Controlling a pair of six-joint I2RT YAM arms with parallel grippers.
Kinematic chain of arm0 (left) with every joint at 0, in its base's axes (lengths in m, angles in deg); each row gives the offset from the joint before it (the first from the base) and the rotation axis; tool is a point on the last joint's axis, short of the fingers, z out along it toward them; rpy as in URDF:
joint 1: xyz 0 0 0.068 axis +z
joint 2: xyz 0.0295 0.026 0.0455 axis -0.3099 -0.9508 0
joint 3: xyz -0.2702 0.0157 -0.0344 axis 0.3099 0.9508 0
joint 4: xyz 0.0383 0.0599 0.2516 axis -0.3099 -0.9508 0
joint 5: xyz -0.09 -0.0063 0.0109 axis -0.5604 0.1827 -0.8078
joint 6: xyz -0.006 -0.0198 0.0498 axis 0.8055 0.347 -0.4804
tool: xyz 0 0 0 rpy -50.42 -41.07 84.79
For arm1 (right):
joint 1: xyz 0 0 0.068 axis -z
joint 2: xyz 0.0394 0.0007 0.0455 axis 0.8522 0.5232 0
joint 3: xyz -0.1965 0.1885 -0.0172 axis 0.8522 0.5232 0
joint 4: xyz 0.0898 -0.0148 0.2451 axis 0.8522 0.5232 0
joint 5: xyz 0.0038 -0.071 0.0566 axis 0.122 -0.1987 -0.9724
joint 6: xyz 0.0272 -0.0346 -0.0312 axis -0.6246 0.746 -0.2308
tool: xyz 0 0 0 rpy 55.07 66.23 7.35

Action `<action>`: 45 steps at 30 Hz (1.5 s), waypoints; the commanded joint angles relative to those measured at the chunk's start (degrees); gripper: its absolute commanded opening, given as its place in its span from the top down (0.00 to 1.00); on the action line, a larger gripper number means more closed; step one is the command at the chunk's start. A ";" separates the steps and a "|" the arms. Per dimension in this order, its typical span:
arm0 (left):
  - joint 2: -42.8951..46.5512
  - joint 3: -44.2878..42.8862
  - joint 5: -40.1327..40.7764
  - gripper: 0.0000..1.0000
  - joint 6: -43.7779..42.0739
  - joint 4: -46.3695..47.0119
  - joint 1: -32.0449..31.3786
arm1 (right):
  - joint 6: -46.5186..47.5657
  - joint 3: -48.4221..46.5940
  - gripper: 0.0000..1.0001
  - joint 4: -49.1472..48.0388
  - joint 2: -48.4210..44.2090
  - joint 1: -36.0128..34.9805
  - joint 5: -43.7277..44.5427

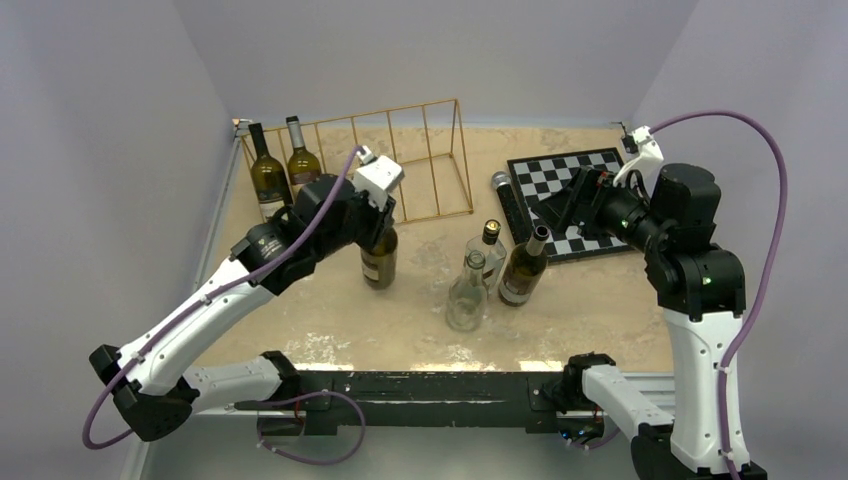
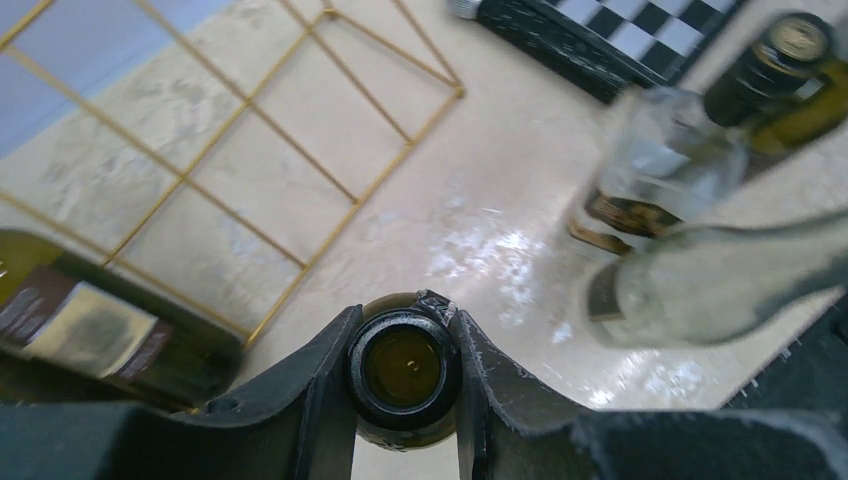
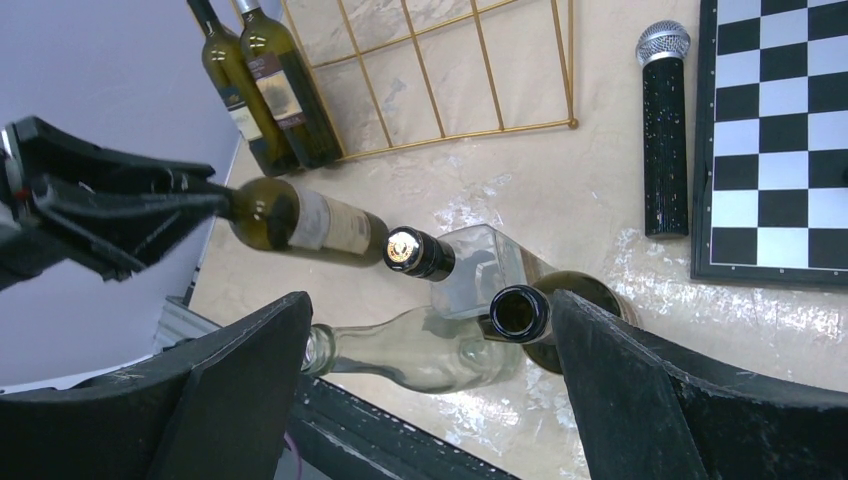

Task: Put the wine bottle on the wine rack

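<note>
The gold wire wine rack stands at the back left, with two dark bottles in its leftmost slots. My left gripper is shut on the neck of a dark green wine bottle, held upright just in front of the rack. In the left wrist view both fingers press on the open neck, and the rack lies ahead. My right gripper is open and empty, high over the chessboard's near left part. In the right wrist view it looks down on the loose bottles.
Three bottles stand close together mid-table: a clear one, a capped one and an open olive one. The black-and-white chessboard lies at the back right, with a black microphone along its left edge.
</note>
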 commanded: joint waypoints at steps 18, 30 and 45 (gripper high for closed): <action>-14.09 -21.70 13.25 1.00 14.10 4.29 21.73 | 2.58 -0.04 0.05 0.28 -2.47 0.16 3.43; -21.32 -24.35 13.96 1.00 20.94 3.44 26.90 | 3.18 -0.66 0.05 0.36 -2.35 0.14 4.16; -29.89 -28.12 13.11 1.00 19.60 2.05 29.51 | 4.31 -0.27 0.04 0.92 -2.85 0.18 7.05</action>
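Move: The left hand already carries the wine bottle by its neck; the free rack slot it goes to, third from the left, lies about 20 cm ahead and 12 cm left, its middle some 16 cm lower. The silver-necked racked bottle leans about 8 cm left of that slot, and the outer racked bottle about 16 cm left of it. The clear bottle stands some 8 cm back and 17 cm right of the hand. From the right hand, the slot lies about 20 cm ahead, 43 cm left. Keeping its pinch on the wine bottle's neck, the left hand swings the bottle about 20 cm forward and 13 cm left, away from the clear bottle and towards the free slot beside the silver-necked bottle, turning some 50 degrees counter-clockwise as it goes. It first rises about 5 cm, then sinks 6 to 7 cm while still easing forward, the fingers tipping down slightly, to bring the bottle's foot down at the rack's front rail, and slows to a stop with the grip unchanged. ##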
